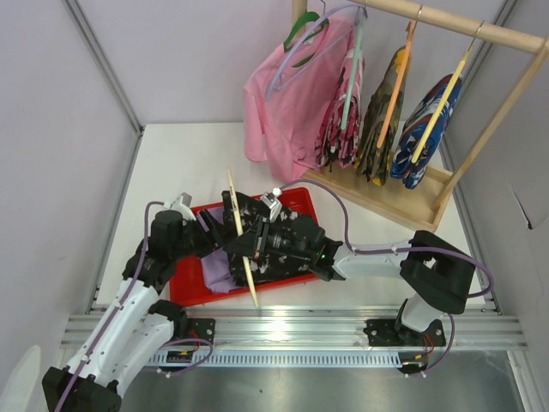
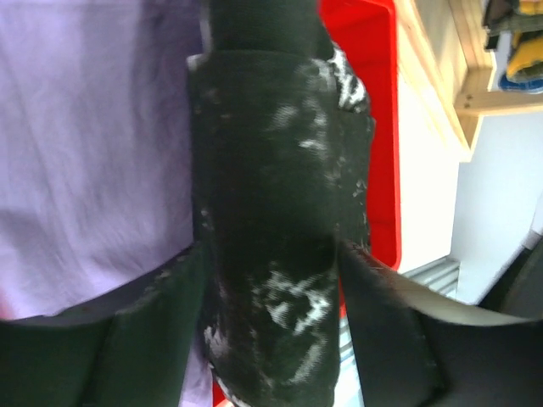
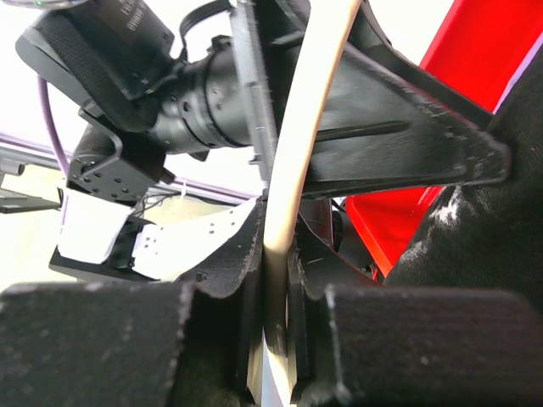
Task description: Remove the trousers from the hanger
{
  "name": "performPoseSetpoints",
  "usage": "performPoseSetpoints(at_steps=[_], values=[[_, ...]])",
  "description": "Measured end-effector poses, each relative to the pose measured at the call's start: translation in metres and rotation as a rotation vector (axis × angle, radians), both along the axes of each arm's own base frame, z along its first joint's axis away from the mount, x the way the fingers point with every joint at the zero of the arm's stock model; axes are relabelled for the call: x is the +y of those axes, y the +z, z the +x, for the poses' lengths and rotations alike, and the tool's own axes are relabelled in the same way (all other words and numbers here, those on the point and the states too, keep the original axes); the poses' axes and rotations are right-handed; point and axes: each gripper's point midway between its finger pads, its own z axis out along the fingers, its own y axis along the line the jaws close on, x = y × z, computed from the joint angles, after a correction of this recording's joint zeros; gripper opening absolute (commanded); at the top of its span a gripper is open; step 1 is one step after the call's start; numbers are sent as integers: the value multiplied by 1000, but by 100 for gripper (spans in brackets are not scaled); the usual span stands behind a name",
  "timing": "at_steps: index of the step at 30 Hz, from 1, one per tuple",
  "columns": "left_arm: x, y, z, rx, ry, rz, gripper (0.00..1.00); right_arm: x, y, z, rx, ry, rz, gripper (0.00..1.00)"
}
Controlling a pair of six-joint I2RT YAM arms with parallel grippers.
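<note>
The black trousers with white speckles hang over a pale wooden hanger above the red tray. My left gripper is closing, with a finger on each side of a thick fold of them. Beneath them in the tray lie the plain lavender trousers, which fill the left of the left wrist view. My right gripper is shut on the hanger's thin bar, and in the top view it meets the left gripper over the tray.
A wooden clothes rack stands at the back right, holding a pink shirt and several patterned garments, one of them blue. Grey walls close in the left and back. A metal rail runs along the near edge.
</note>
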Motion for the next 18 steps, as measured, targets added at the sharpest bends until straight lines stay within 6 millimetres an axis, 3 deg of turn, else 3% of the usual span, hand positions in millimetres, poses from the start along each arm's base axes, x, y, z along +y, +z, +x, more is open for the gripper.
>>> performPoseSetpoints(at_steps=[8,18], values=[[3,-8,3,17,32,7,38,-2,-3,4,12,-15,-5,0],[10,-16,3,31,72,41,13,-6,-12,9,19,-44,-58,0]])
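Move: The hanging fold of the black trousers lies between the open left fingers, about 1 cm ahead and 2 cm below the hand point. From the left hand, the cream hanger's middle is about 5 cm right and 1 cm back, level in height; the purple trousers lie some 3 cm left, 5 cm back and 11 cm below. From the right hand, gripping the hanger, the fold is about 3 cm ahead, 5 cm left and 4 cm below. Left fingers, sinking about 1.5 cm, close and pinch the black trousers while the right keeps gripping the hanger. ##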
